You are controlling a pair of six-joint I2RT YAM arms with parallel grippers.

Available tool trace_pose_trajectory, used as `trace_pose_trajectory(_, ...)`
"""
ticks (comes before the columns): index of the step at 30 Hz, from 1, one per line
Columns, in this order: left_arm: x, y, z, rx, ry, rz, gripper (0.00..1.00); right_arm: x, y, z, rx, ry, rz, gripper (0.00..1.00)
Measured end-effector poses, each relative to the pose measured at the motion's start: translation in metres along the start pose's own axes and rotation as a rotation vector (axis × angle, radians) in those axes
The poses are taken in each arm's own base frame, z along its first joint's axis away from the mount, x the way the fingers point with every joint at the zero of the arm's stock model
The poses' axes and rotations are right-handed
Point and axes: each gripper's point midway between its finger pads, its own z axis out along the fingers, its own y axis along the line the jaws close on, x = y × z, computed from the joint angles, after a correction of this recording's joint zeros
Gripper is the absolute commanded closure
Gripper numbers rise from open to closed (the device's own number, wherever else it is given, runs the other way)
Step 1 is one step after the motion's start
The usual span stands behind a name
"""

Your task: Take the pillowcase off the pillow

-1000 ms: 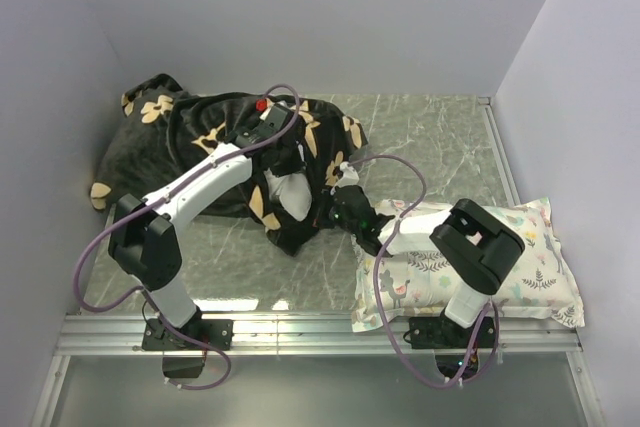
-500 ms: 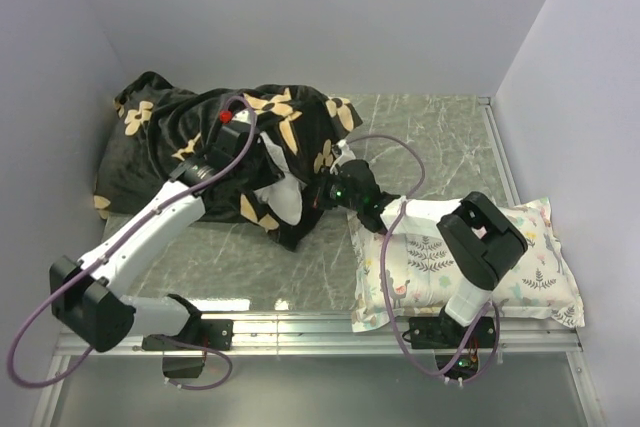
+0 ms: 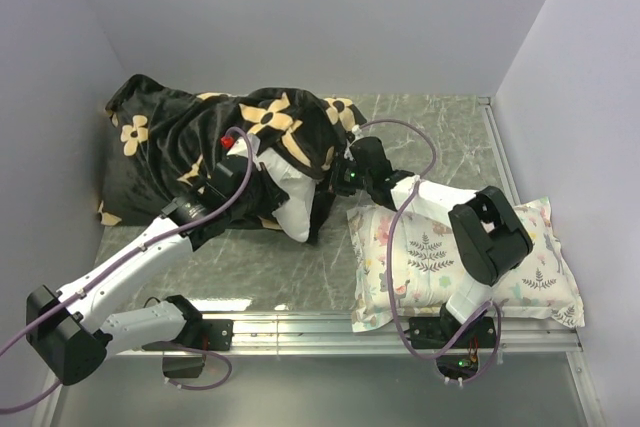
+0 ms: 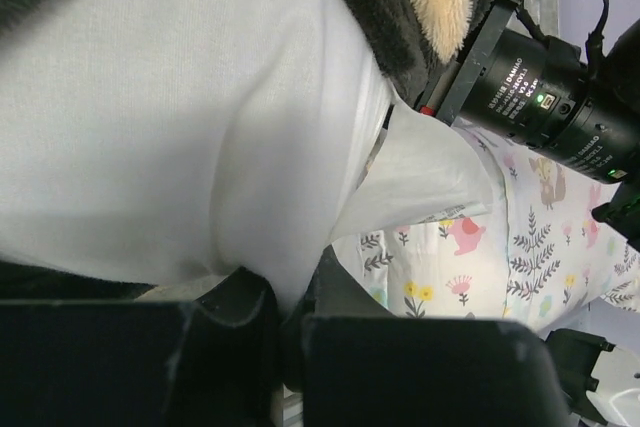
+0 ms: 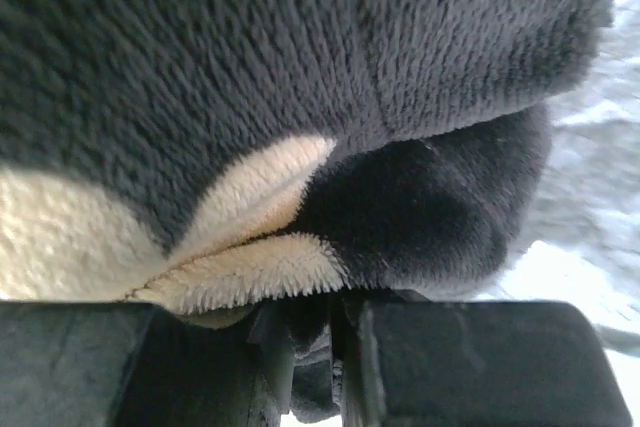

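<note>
The black pillowcase (image 3: 190,142) with tan flowers lies bunched at the back left. A corner of the white pillow (image 3: 296,209) sticks out of its open end. My left gripper (image 3: 268,185) is shut on that corner; in the left wrist view the white pillow cloth (image 4: 180,117) runs down into the closed jaws of the left gripper (image 4: 290,312), and a small white tag (image 4: 420,172) hangs beside it. My right gripper (image 3: 338,179) is at the pillowcase's right edge. In the right wrist view the right gripper (image 5: 318,357) has its jaws closed, with a fold of the fuzzy pillowcase (image 5: 300,67) pinched between them.
A smaller white pillow with a pastel floral print (image 3: 470,257) lies at the front right, under the right arm. Grey walls close in the left, back and right sides. A metal rail (image 3: 300,327) runs along the near edge.
My left arm has swung down and to the left, still pinching the pillow. The pillowcase is still at the back left. My right gripper has moved back.
</note>
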Motion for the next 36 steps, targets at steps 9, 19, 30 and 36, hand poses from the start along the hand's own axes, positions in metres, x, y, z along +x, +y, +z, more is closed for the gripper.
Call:
trace_pose_trajectory(9, -0.002, -0.002, 0.002, -0.011, -0.038, 0.014, 1.00, -0.008, -0.011, -0.015, 0.119, -0.012, -0.078, 0.41)
trace_pose_trajectory(19, 0.013, 0.003, 0.022, -0.047, 0.017, 0.012, 1.00, -0.060, 0.049, -0.107, 0.047, -0.283, -0.230, 0.32)
trace_pose_trajectory(30, 0.021, 0.002, 0.028, -0.047, 0.042, -0.006, 1.00, -0.051, 0.081, -0.084, 0.027, -0.233, -0.365, 0.22)
trace_pose_trajectory(36, 0.021, 0.002, 0.028, -0.048, 0.044, -0.010, 1.00, -0.019, 0.055, -0.046, 0.132, -0.104, -0.402, 0.25)
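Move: The right gripper is still in the black plush of the pillowcase; the loose folds to take next, along its open edge, lie about 4 cm to its left, 2 cm ahead and 2 cm higher. The bare white end of the pillow is some 12 cm to its left and 3 cm nearer; the floral pillow's middle is roughly 32 cm to its right and 18 cm back. From the left gripper, shut on the white pillow, those folds lie about 10 cm right, 8 cm ahead and 6 cm lower. Open the right gripper wide to let go of the pillowcase, lift it about 16 cm while backing off some 5 cm to the right with the fingers tipping up, then swing it back left and down about 9 cm over the cream-striped folds, fingers still wide. Keep the left gripper shut on the white pillow, easing it down about 3 cm and a little right. ##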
